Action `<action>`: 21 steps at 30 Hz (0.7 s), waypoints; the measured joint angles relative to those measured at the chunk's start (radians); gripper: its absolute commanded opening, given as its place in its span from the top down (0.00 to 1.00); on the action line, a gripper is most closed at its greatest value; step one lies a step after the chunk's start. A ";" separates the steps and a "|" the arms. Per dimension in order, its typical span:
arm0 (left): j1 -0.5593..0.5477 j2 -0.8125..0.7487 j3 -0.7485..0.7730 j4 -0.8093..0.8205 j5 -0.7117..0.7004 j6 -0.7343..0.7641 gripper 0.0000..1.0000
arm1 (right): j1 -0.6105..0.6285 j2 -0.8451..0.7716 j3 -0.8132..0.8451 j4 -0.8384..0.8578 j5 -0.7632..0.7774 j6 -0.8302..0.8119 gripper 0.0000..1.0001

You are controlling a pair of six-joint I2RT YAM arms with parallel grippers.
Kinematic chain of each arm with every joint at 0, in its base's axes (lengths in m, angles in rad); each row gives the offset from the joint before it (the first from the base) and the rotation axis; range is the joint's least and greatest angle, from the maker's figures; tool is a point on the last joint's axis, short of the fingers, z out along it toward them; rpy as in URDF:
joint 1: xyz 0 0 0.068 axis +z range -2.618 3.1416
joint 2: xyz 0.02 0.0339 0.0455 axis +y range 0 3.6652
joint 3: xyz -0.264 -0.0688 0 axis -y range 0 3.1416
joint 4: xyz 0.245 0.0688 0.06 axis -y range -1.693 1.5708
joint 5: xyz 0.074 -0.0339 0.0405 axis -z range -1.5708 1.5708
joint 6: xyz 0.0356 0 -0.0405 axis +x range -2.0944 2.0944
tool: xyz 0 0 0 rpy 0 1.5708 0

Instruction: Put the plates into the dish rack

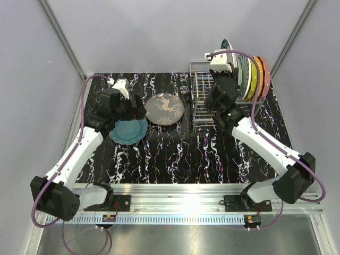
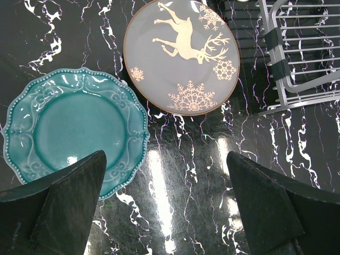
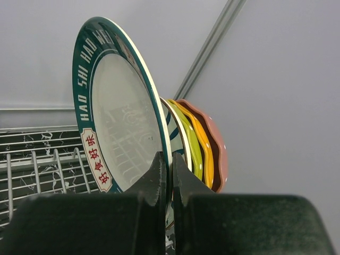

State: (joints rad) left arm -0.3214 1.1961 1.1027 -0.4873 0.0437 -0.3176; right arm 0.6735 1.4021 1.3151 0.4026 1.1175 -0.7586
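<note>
My right gripper (image 3: 171, 172) is shut on the rim of a green-rimmed white plate (image 3: 125, 122), held upright over the dish rack (image 1: 204, 93). Behind it stand a blue-striped white plate (image 3: 178, 135), then yellow-green (image 3: 192, 139), orange (image 3: 206, 146) and pink (image 3: 219, 154) plates; from above this row (image 1: 254, 78) fills the rack's right end. On the table lie a teal scalloped plate (image 2: 74, 130) and a grey-brown plate with a pale deer and snowflakes (image 2: 181, 56). My left gripper (image 2: 166, 178) hangs open above the bare table, just right of the teal plate (image 1: 128, 130).
The rack's left slots (image 3: 42, 159) stand free of plates. The chrome rack's corner (image 2: 297, 53) sits right of the deer plate (image 1: 165, 109). Grey walls and metal frame posts enclose the black marbled table (image 1: 175, 159).
</note>
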 measured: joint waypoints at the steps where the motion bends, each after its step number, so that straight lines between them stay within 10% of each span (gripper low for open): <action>1: 0.000 0.002 0.002 -0.001 0.000 0.000 0.01 | -0.004 0.002 -0.001 0.000 0.000 0.002 1.00; 21: 0.000 0.004 0.004 -0.015 0.000 0.000 0.01 | -0.049 0.034 -0.051 -0.145 -0.018 0.166 1.00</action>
State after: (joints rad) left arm -0.3214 1.2003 1.1065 -0.5022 0.0441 -0.3176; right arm 0.6247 1.4361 1.2636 0.2581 1.1000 -0.5930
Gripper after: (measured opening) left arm 0.988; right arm 0.033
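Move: My right hand grips the near edge of the green-rimmed plate; the free rack slot it is bound for lies about 4 cm ahead, 2 cm to the right and 8 cm below. Beside it, the racked green plate stands roughly 5 cm to my right hand's right, 4 cm ahead and 3 down, with the striped plate 3 cm farther right of that. From my left hand the slot is some 33 cm right, 9 ahead and 10 above. Keeping the green-rimmed plate pinched upright by its edge, I bring my right hand down about 5 cm, easing a little forward, to sink the plate towards the free slot on the left side of the racked green plate. As it goes down my wrist tips forward by some 5 degrees; my fingers stay shut. ##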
